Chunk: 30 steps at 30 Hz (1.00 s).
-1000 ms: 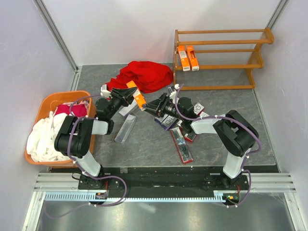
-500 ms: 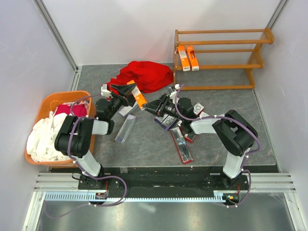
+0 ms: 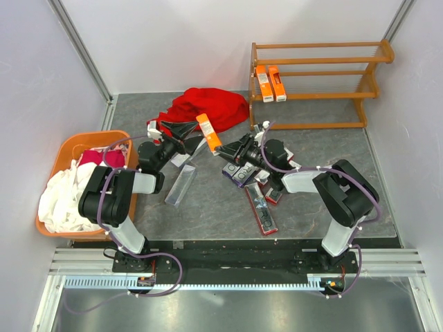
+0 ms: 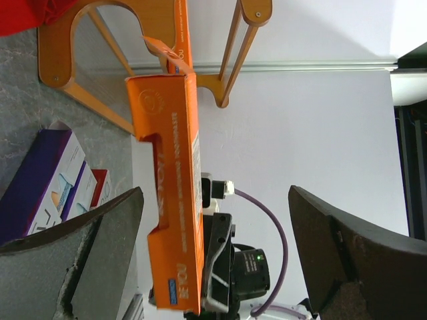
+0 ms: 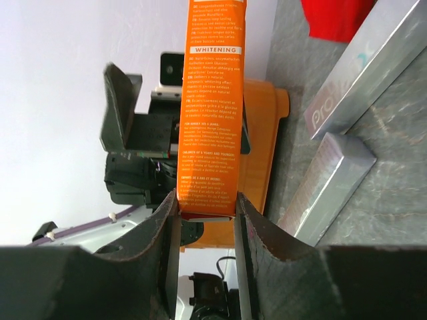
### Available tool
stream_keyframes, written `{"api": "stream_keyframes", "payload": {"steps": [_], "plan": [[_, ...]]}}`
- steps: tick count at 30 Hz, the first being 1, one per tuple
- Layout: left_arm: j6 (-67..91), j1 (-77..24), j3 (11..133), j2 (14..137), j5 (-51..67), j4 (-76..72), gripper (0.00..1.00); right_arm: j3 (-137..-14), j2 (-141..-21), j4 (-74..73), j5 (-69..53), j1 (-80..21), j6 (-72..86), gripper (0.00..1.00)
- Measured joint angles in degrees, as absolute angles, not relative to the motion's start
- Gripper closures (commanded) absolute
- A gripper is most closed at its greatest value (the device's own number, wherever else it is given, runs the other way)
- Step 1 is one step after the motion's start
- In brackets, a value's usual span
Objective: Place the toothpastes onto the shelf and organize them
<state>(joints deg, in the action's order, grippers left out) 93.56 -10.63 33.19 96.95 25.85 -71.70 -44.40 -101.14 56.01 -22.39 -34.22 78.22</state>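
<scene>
An orange toothpaste box (image 3: 208, 132) hangs above the table centre, with my right gripper (image 3: 220, 146) shut on its lower end. In the right wrist view the box (image 5: 208, 127) is squeezed between both fingers (image 5: 163, 230). My left gripper (image 3: 185, 131) stands open just left of it; its wide-apart fingers (image 4: 83, 243) flank the box (image 4: 167, 200) without touching. The wooden shelf (image 3: 318, 45) stands at the back right with two orange toothpastes (image 3: 269, 83) on its middle tier. Other toothpastes lie on the table: a silver one (image 3: 181, 185), purple ones (image 3: 238, 173) and a dark one (image 3: 262, 209).
A red cloth (image 3: 205, 107) lies behind the grippers. An orange plastic basket (image 3: 64, 149) full of clothes sits at the left edge. Grey walls close in both sides and the back. Two silver boxes (image 5: 330, 190) lie near my left wrist.
My left gripper has opened and let go of the orange box. My right gripper has shut on the box and carried it slightly right and back.
</scene>
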Motion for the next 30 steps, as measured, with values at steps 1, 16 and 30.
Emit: {"api": "stream_keyframes", "payload": {"steps": [1,16,30], "plan": [[93.6,-10.7,33.2,96.9,26.0,-71.7,0.04,-44.0,-100.7,56.0,-22.4,-33.6,78.2,0.79],[85.3,-11.2,34.1,91.0,28.7,-57.4,0.02,-35.4,-82.1,42.6,-25.7,-18.3,71.1,0.78],[49.5,-16.8,60.9,81.8,17.7,-8.2,0.0,-34.9,-67.7,21.3,-33.8,-3.1,59.8,0.78]]}}
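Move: The free slot on the shelf's lower tier, beside the two orange boxes already there, is about 27 cm ahead of the right hand and 25 cm to its right, roughly level with it. Of those orange boxes, the near one is 27 cm ahead and 21 cm right, the far one 27 cm ahead and 16 cm right. The blue toothpaste pair lies 4 cm ahead, 11 cm right and some 16 cm below. From the left hand, the slot is about 22 cm ahead and 34 cm right. Carrying the orange toothpaste, still pinched by its end, the right hand sweeps about 20 cm to its right, over the blue pair towards the shelf, arching slightly up and turning some 20 degrees clockwise. The empty left hand, already open, eases slightly back and down, then rises clear about 6 cm, edging right and rolling left side up. ##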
